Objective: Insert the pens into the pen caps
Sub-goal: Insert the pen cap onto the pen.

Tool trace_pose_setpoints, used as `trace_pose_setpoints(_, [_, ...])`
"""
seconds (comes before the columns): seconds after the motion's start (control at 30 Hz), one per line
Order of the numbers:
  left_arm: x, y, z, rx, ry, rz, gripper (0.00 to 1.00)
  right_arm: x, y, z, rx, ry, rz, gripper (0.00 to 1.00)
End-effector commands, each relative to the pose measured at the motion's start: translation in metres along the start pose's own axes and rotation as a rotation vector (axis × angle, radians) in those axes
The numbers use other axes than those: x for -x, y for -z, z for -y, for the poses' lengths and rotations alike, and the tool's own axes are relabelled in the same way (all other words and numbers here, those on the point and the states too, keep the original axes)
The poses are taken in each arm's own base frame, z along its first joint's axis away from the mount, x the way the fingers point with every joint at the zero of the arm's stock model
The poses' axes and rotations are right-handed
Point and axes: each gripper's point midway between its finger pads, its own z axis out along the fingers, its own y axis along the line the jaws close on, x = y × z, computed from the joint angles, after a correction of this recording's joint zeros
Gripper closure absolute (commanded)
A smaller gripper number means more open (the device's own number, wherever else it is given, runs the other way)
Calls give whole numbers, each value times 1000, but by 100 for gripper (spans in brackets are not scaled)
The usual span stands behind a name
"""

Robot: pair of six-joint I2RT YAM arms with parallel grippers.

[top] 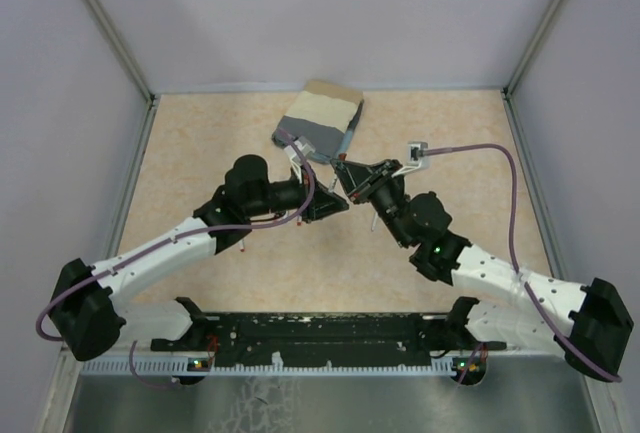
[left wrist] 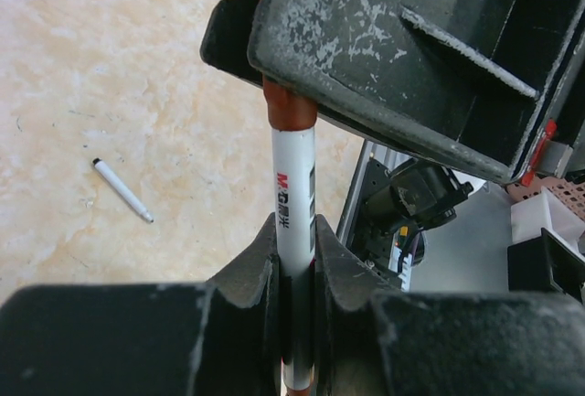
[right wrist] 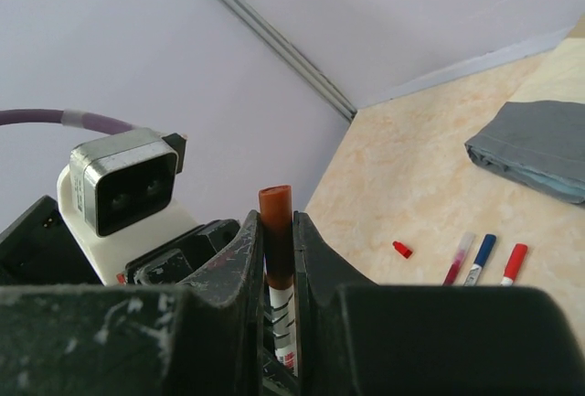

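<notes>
A white-barrelled pen [left wrist: 294,222] stands clamped between my left gripper's [left wrist: 294,236] fingers. Its upper end sits inside a brown-red pen cap [left wrist: 291,112]. My right gripper [right wrist: 275,224] is shut on that same cap [right wrist: 276,231], and the pen's white barrel [right wrist: 285,318] shows just below it. In the top view the left gripper [top: 328,203] and right gripper [top: 352,177] meet tip to tip above the table's middle. Another pen [left wrist: 122,190] lies loose on the table. Three more pens [right wrist: 479,259] and a small red pen cap [right wrist: 401,250] lie near the cloth.
A folded grey-beige cloth [top: 318,123] lies at the back of the table, just beyond the grippers. Grey walls close in the table on the left, back and right. The left wrist's camera housing [right wrist: 123,181] sits close beside the right fingers.
</notes>
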Motion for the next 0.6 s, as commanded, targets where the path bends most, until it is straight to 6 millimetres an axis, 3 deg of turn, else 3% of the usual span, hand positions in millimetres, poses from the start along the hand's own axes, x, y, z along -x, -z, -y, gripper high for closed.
trace_pose_setpoints(0.0, [169,35,75,-126,-284,548,100,-158,77,48,-63,119,-629,100])
trace_pose_setpoints(0.37, [143,36,68,-119,-275,477,100,-59,31,-25,67,158,-388,100])
trace_pose_setpoints(0.5, [133,37,71,-149,-290,444,100,-27,26,-43,111,140,-315,100])
trace_pose_setpoints(0.57, [130,37,73,-160,-299,435,100,-15,26,-50,130,140,-287,94])
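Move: The right hand holds the brown cap, with the pen already in its mouth; the cap sits about 4 cm ahead of the left hand, 2 cm to its right and 5 cm above. The left-held pen lies some 4 cm back from, 2 cm left of and 5 cm below the right hand. On the table some 27 cm below the left hand, a loose pen lies roughly 14 cm ahead and 14 cm right, and a red-capped pen 15 cm ahead and 11 cm left. Upward together go both hands after a brief near-standstill, the left by about 5 cm and the right by about 6 cm while also drawing some 2 cm back. Both wrists tip their fingers upward by under 10 degrees. The left fingers keep their grip on the pen and the right fingers keep pinching the cap over its end. ##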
